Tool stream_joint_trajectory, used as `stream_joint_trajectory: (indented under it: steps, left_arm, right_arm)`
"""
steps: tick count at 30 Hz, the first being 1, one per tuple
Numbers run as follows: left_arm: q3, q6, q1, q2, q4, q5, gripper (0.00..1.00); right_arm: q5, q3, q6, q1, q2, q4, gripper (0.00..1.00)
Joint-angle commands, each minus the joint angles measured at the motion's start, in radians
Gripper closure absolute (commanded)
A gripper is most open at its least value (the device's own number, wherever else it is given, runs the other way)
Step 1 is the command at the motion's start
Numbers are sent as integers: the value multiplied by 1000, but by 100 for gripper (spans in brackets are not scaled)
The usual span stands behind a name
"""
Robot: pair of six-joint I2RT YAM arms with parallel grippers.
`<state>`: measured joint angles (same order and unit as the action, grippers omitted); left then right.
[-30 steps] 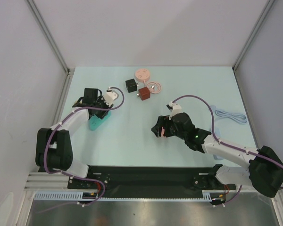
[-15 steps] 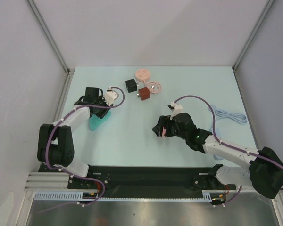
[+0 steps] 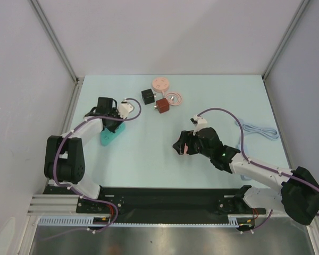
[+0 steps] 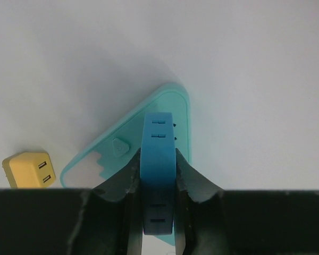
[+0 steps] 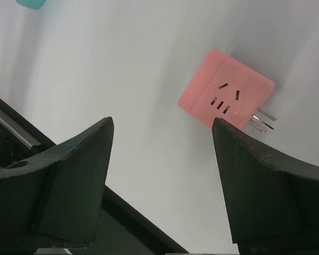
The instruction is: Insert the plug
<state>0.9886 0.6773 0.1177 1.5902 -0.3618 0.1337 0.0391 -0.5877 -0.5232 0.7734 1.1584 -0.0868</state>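
A teal triangular power strip [image 4: 170, 109] lies on the table, with a blue plug held over it. My left gripper [image 4: 158, 159] is shut on that plug, one finger pressed against each side. In the top view this gripper [image 3: 112, 123] sits over the strip [image 3: 107, 138] at the left. A pink cube plug [image 5: 226, 95] with metal prongs lies on the table just ahead of my right gripper [image 5: 162, 122], nearer its right finger. That gripper is open and holds nothing. From above, it [image 3: 181, 146] hovers mid-table over the pink plug [image 3: 185, 149].
A small yellow plug [image 4: 29, 169] lies beside the strip. At the back stand a black cube [image 3: 148, 95], a red-brown cube [image 3: 161, 104], a pink round disc [image 3: 160, 83] and a coiled pink cable [image 3: 175, 98]. A pale blue cable [image 3: 260, 130] lies at the right.
My left gripper has narrowed onto the blue plug and its arm has shifted slightly. The right arm has barely moved and stays open.
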Motion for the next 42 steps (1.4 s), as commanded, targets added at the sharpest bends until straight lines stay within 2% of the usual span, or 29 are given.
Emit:
stream_joint_trajectory:
  steps: [1, 18, 27, 31, 42]
  left_arm:
    - [54, 39, 11, 13, 5, -2, 100]
    - [143, 50, 54, 148, -97, -201, 99]
    - [174, 70, 8, 194, -118, -143, 100]
    - [205, 64, -48, 223, -124, -66, 99]
    - [314, 73, -115, 370, -140, -112, 100]
  right_arm:
    - [-10, 6, -3, -10, -22, -44, 21]
    - [-28, 19, -11, -22, -43, -45, 21]
    - [-28, 28, -14, -26, -63, -42, 21]
    - [-53, 32, -17, -26, -72, -44, 21]
    - [-67, 37, -18, -36, -68, -50, 21]
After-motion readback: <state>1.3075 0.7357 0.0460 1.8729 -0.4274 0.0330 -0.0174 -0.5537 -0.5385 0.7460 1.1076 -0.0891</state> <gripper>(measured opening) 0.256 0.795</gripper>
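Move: The left hand, already gripping the blue plug, has it down on the teal power strip, whose middle lies about 3 cm back, 2 cm left and 4 cm below. The yellow plug stands some 6 cm ahead and 16 cm left of this hand; the black plug is about 20 cm ahead and 20 cm right. From the empty right hand, the strip lies roughly 39 cm left, 8 cm ahead and 10 cm lower. Forward first, then forward and left with growing speed, the left hand travels about 7 cm out and 4 cm left at nearly constant height. It keeps its grip on the blue plug, which stays against the teal power strip and pushes it along, while the wrist rolls its left side up by 5 to 10 degrees and turns slightly counter-clockwise. ##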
